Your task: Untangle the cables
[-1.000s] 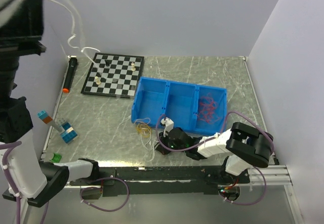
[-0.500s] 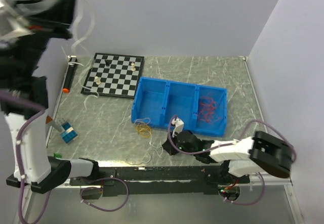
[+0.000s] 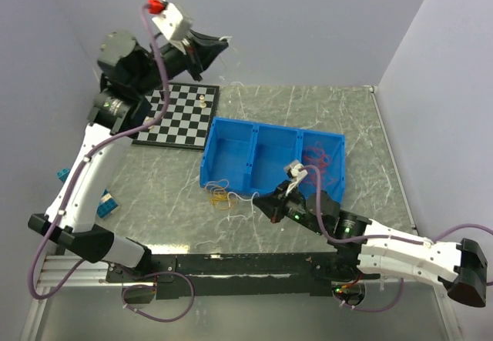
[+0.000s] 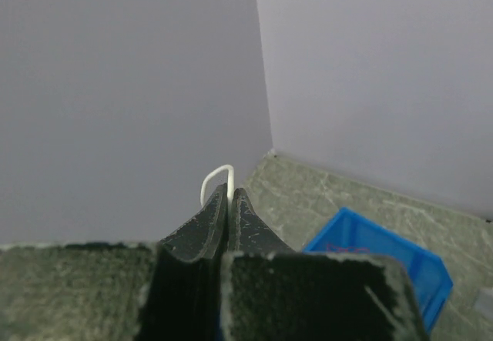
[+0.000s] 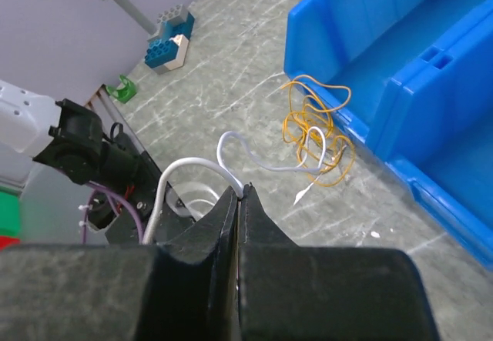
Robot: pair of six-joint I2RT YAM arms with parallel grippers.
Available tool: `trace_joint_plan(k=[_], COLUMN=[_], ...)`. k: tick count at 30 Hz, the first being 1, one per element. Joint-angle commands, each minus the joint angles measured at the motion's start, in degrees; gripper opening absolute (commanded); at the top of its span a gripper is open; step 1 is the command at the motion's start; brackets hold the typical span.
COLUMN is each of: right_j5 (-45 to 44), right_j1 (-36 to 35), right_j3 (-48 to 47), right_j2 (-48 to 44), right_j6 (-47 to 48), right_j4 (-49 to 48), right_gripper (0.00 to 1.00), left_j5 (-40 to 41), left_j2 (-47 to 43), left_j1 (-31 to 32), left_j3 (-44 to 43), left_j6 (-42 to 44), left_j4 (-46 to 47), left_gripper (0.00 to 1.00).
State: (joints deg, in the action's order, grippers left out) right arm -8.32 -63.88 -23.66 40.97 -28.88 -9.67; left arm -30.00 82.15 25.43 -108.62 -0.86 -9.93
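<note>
My left gripper (image 3: 221, 46) is raised high near the back wall, above the chessboard. In the left wrist view it (image 4: 229, 195) is shut on a loop of the white cable (image 4: 216, 176). My right gripper (image 3: 269, 202) is held well above the table in front of the blue bin. In the right wrist view it (image 5: 245, 193) is shut on another stretch of the white cable (image 5: 192, 164). From there the white cable runs into the yellow cable (image 5: 316, 118), which is a tangle (image 3: 219, 196) on the table beside the bin. A red cable (image 3: 320, 164) lies in the bin's right compartment.
The blue three-compartment bin (image 3: 254, 129) stands mid-table and a chessboard (image 3: 181, 114) with a few pieces behind it. Blue toy bricks (image 5: 171, 42) and a small green piece (image 5: 123, 88) lie near the left edge. The arms' base rail (image 3: 231, 264) runs along the near edge.
My left arm has swung from the far left towards the back wall over the chessboard, taking the white cable with it. My right arm has stretched out and its gripper has shifted right.
</note>
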Motion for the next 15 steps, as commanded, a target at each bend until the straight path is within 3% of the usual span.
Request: trace_joint_plan(k=[1, 8, 15], right_j5=[0.6, 2.9, 1.9], right_j1=[-0.3, -0.3, -0.5], right_j3=[-0.9, 4.3, 6.3], right_j2=[-5.3, -14.3, -18.5], right_j6=[-0.1, -4.5, -7.6], right_j4=[6.1, 12.1, 17.6], right_gripper=[0.0, 0.0, 0.0], left_j5=[5.3, 8.2, 7.1], left_j2=[1.0, 2.2, 2.3], left_j1=[0.8, 1.1, 1.7], left_j3=[3.2, 8.4, 6.2], left_j6=[4.8, 8.4, 7.5], left_j4=[3.1, 2.7, 2.4], left_gripper=[0.01, 0.01, 0.01])
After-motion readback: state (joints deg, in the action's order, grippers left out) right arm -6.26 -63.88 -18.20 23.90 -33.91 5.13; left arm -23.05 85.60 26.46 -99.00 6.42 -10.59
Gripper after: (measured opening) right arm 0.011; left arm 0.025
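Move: Roughly 4 cm ahead of the left hand and level with it sideways lies the blue box's left compartment, some 53 cm below; the middle one is about 3 cm ahead and 13 cm right. The yellow cable lies about 9 cm back and 3 cm left, on the table. From the right hand, the yellow cable lies about 9 cm ahead, 10 cm left and 19 cm down; the left compartment is 21 cm ahead, 7 cm left. Coming down about 10 cm and forward some 6 cm, the left hand brings its pinched white cable lower over the blue box, its upward-tilted fingers levelling out, then settles. Meanwhile the right hand, still pinching white cable, draws it about 4 cm right and 3 cm back, away from the yellow cable, rising a touch before sinking about 3 cm. Both grippers stay shut. ##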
